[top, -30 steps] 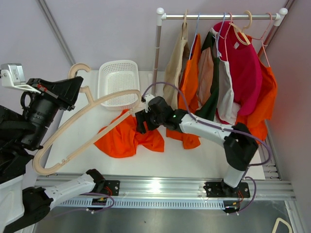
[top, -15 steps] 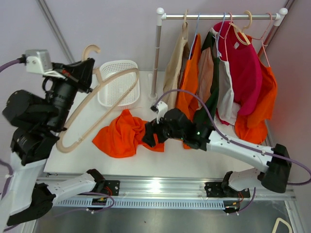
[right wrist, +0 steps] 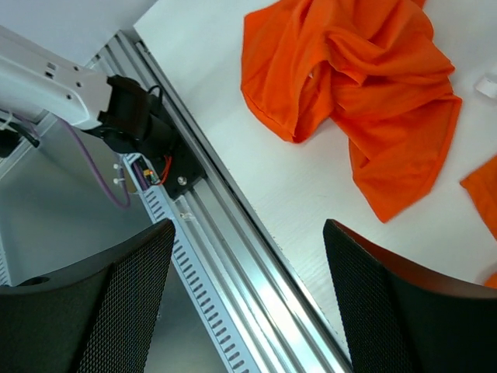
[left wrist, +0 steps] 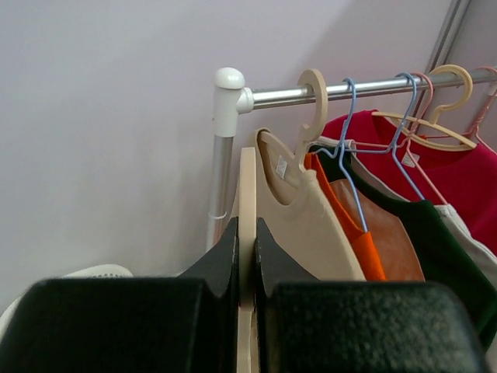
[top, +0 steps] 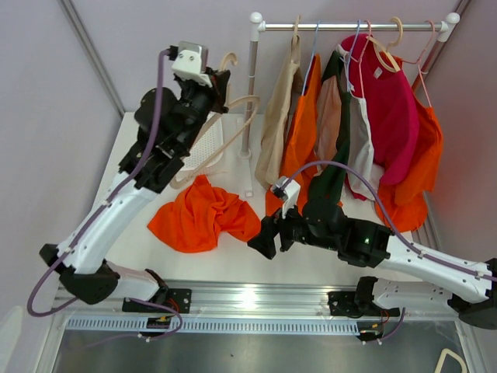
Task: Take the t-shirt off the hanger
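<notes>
The orange t-shirt lies crumpled on the white table, off the hanger; it also shows in the right wrist view. My left gripper is raised high near the rack's left post and is shut on the bare beige hanger. In the left wrist view the gripper pinches the hanger's flat bar edge-on, just below the rack rail. My right gripper is open and empty, raised well above the table near its front edge, right of the t-shirt; its view looks down on the aluminium rail.
A clothes rack at the back right carries several hung shirts, beige, orange, green, red. Its white post stands right beside the held hanger. A white basket sits partly hidden behind my left arm. The aluminium front rail edges the table.
My left arm swung the empty hanger back and to the right, from the far left to the rack post. My right gripper drew back from the t-shirt toward the front edge.
</notes>
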Motion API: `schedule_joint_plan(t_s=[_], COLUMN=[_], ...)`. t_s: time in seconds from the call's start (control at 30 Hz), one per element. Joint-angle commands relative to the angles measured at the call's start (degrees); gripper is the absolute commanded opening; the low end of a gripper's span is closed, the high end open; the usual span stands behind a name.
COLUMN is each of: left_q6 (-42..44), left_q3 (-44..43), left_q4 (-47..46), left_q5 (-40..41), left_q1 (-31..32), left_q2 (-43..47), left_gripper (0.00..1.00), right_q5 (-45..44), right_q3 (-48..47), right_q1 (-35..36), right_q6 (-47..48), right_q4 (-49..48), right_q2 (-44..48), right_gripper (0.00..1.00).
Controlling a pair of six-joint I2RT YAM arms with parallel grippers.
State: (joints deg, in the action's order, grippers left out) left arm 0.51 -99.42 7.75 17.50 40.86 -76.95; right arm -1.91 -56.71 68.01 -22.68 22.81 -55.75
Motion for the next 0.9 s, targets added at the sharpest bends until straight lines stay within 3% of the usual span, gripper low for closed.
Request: schedule_joint_plan(t_s=[0.0, 0.5, 0.6, 0.87], left_q6=[2.1, 2.5, 2.8, 5.6], left_q3=[-3.9, -20.2, -27.7, -35.4], left_q4=[-9.9, -15.9, -13.6, -17.9], left_q5=[-3.1, -5.8, -5.5, -2.2], left_q1=[0.0, 0.1, 0.1, 0.3], left_q2=[-2.9, -21.8, -27.5, -35.1], left_gripper=[0.01, 0.01, 0.01, 0.01], right_q5=[-3.0, -6.4, -7.0, -8.1], right_q3=[1.2, -0.1, -0.1, -1.3], right_q1=[0.1, 0.2, 0.2, 0.1], right_q6=[-1.1, -1.7, -2.3, -2.6], right_q4=[1.0, 6.6, 7.9, 11.0], right_q2=[1.3, 5.6, 7.2, 9.6], right_gripper=[0.82, 0.82, 0.82, 0.83])
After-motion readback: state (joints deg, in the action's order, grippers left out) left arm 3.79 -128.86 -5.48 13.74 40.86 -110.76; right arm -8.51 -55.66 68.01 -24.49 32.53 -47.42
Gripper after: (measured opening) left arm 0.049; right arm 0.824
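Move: The left hand grips the empty hanger just below its hook; the bare stretch of rail just inside the left end cap is about 15 cm ahead, 11 cm to its right and 5 cm higher. The end cap is some 16 cm ahead and 6 cm right, the beige garment's hook about 15 cm ahead and 16 cm right, both at rail height. From the right hand, that bare stretch is roughly 38 cm ahead, straight in line, 32 cm up. Still pinching the empty hanger, the left hand carries it forward and to the right in about equal parts, some 16 cm in all, towards the bare stretch of rail between the end cap and the beige garment's hook, rising 2 to 3 cm midway, sinking again by about 1.5 cm near the end, and tipping the fingers up about 10 degrees. The right hand, open and empty, shifts about 5 cm to its right, away from the orange t-shirt on the table. ##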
